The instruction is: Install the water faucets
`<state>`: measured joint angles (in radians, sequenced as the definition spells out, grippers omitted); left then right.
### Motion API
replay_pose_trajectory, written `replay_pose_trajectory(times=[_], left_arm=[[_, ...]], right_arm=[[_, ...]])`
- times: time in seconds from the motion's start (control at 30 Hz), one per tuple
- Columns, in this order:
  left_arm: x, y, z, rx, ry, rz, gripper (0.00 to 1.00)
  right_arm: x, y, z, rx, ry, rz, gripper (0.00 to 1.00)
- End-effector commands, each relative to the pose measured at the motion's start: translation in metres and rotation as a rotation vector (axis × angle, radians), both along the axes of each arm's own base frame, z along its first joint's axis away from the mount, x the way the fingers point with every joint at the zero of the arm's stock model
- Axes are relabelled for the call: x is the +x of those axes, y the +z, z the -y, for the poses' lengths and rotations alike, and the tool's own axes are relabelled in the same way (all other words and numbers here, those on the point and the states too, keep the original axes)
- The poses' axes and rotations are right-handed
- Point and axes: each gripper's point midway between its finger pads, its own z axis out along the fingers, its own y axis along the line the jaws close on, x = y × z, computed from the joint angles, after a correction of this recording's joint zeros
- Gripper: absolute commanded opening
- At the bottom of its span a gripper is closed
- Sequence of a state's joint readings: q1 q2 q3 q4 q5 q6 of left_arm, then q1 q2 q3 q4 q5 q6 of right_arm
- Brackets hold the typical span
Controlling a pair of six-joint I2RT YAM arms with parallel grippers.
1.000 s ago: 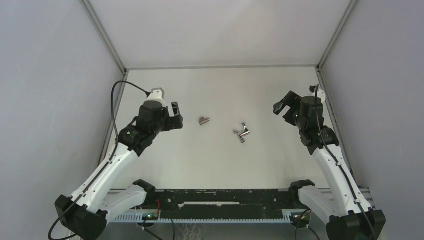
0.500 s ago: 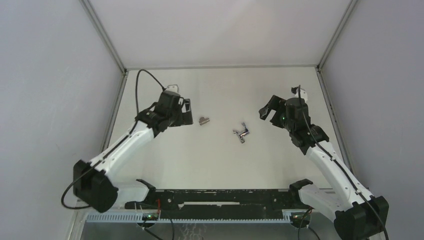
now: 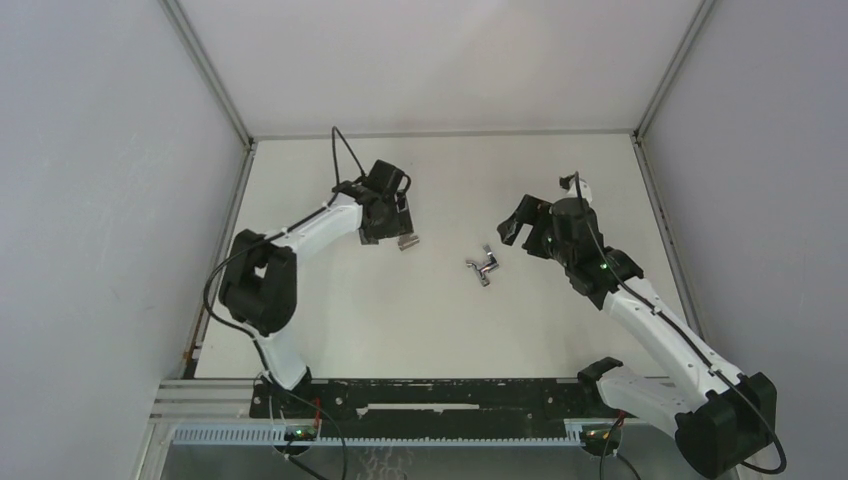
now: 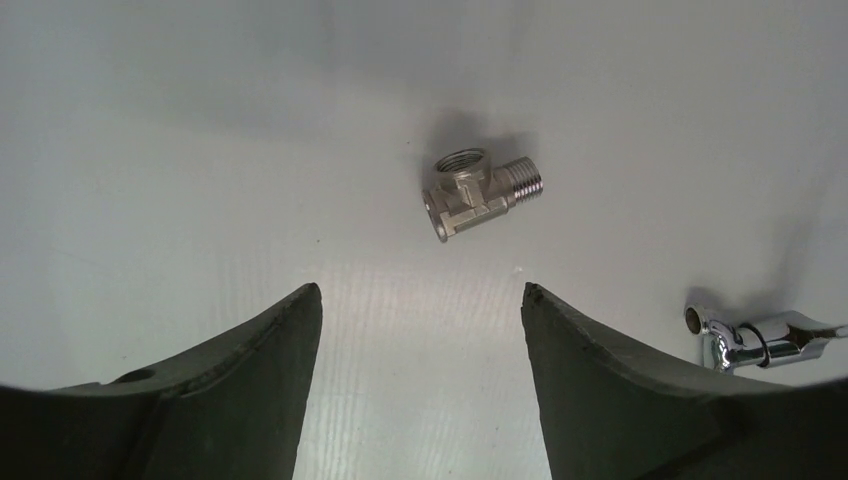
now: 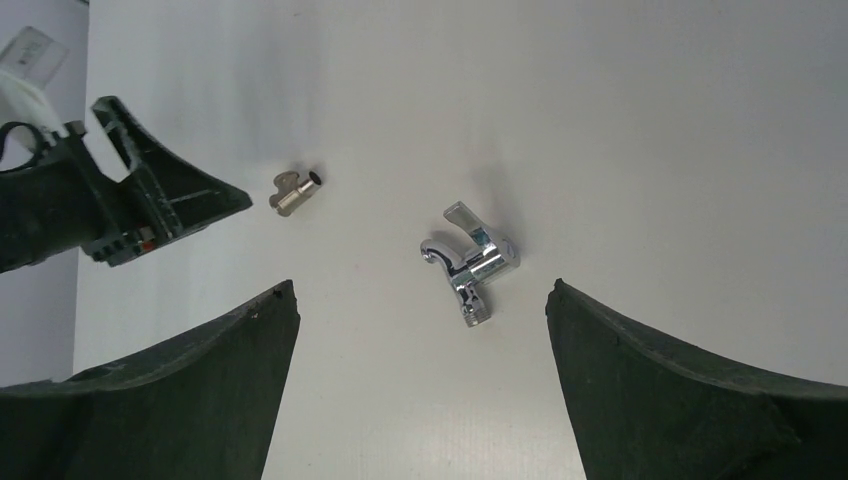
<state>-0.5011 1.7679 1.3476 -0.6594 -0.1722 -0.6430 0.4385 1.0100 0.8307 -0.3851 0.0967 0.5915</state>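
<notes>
The water faucets lie apart as two pieces on the white table. The dull-grey threaded stub [image 3: 407, 241] [image 4: 478, 192] [image 5: 295, 192] lies just beyond the tips of my left gripper [image 3: 397, 226] [image 4: 420, 290]. That gripper is open, with only bare table between its fingers. The shiny chrome tap piece [image 3: 483, 268] [image 4: 760, 340] [image 5: 468, 260] lies to the stub's right. My right gripper [image 3: 522, 228] [image 5: 420, 285] hovers close to the tap's right side, open and empty, and the tap sits just ahead of its fingertips.
White walls with metal corner posts [image 3: 240, 130] close in the table [image 3: 440, 320] on three sides. A black rail [image 3: 430, 395] carrying the arm bases runs along the near edge. The left gripper's black body [image 5: 120, 205] shows at the left of the right wrist view.
The left arm has stretched forward and right, bringing its gripper from the table's left up to the grey stub. The right gripper has moved left toward the chrome tap. Neither part has moved.
</notes>
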Motion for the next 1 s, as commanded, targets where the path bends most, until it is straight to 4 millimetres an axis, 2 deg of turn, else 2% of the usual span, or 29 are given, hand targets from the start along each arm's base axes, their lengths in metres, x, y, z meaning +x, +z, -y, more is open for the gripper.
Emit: replay_pose_trajectory(times=[0.0, 0.2, 0.3, 0.4, 0.5, 0.77, 0.97], left_arm=[[0.013, 0.002, 0.025, -0.06, 0.009, -0.008, 0.75], [0.034, 0.001, 0.035, 0.129, -0.149, 0.023, 0.74], [0.04, -0.009, 0.034, 0.238, -0.244, 0.015, 0.74], [0.043, -0.014, 0.033, 0.376, -0.37, 0.021, 0.74], [0.044, -0.01, 0.038, 0.49, -0.489, 0.065, 0.73], [0.029, -0.019, 0.072, 0.442, -0.832, 0.074, 0.66], [0.031, -0.038, 0.07, 0.466, -0.88, -0.005, 0.52]], right_arm=[[0.002, 0.013, -0.002, 0.026, -0.018, 0.042, 1.0], [0.0, 0.009, -0.005, 0.03, -0.015, 0.022, 1.0], [-0.001, 0.007, -0.008, 0.032, -0.012, 0.014, 1.0], [-0.003, 0.006, -0.009, 0.033, -0.012, 0.006, 1.0], [-0.003, 0.005, -0.008, 0.031, -0.018, 0.003, 1.0], [-0.005, 0.004, -0.006, 0.023, -0.027, -0.001, 0.99], [-0.007, 0.005, -0.004, 0.02, -0.027, -0.003, 1.0]])
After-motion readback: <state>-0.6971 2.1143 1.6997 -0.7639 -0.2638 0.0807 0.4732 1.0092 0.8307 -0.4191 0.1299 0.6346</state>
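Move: The tee fitting lies on the table about 4 cm ahead of the left hand, 4 cm to its right and roughly 7 cm below. The chrome faucet is its only neighbour, some 16 cm farther right than the fitting and 5 cm nearer the base. From the right hand the fitting lies about 11 cm ahead, 20 cm to the left and some 17 cm down. Towards the tee fitting the left hand goes some 6.5 cm right and about half as far down, easing forward and then partly back, until it hovers just to the fitting's right. Meanwhile it rolls about 50 degrees clockwise about its own fingers, which keep pointing forward and down, and narrows from wide open to a little over half. No touch can be seen. ##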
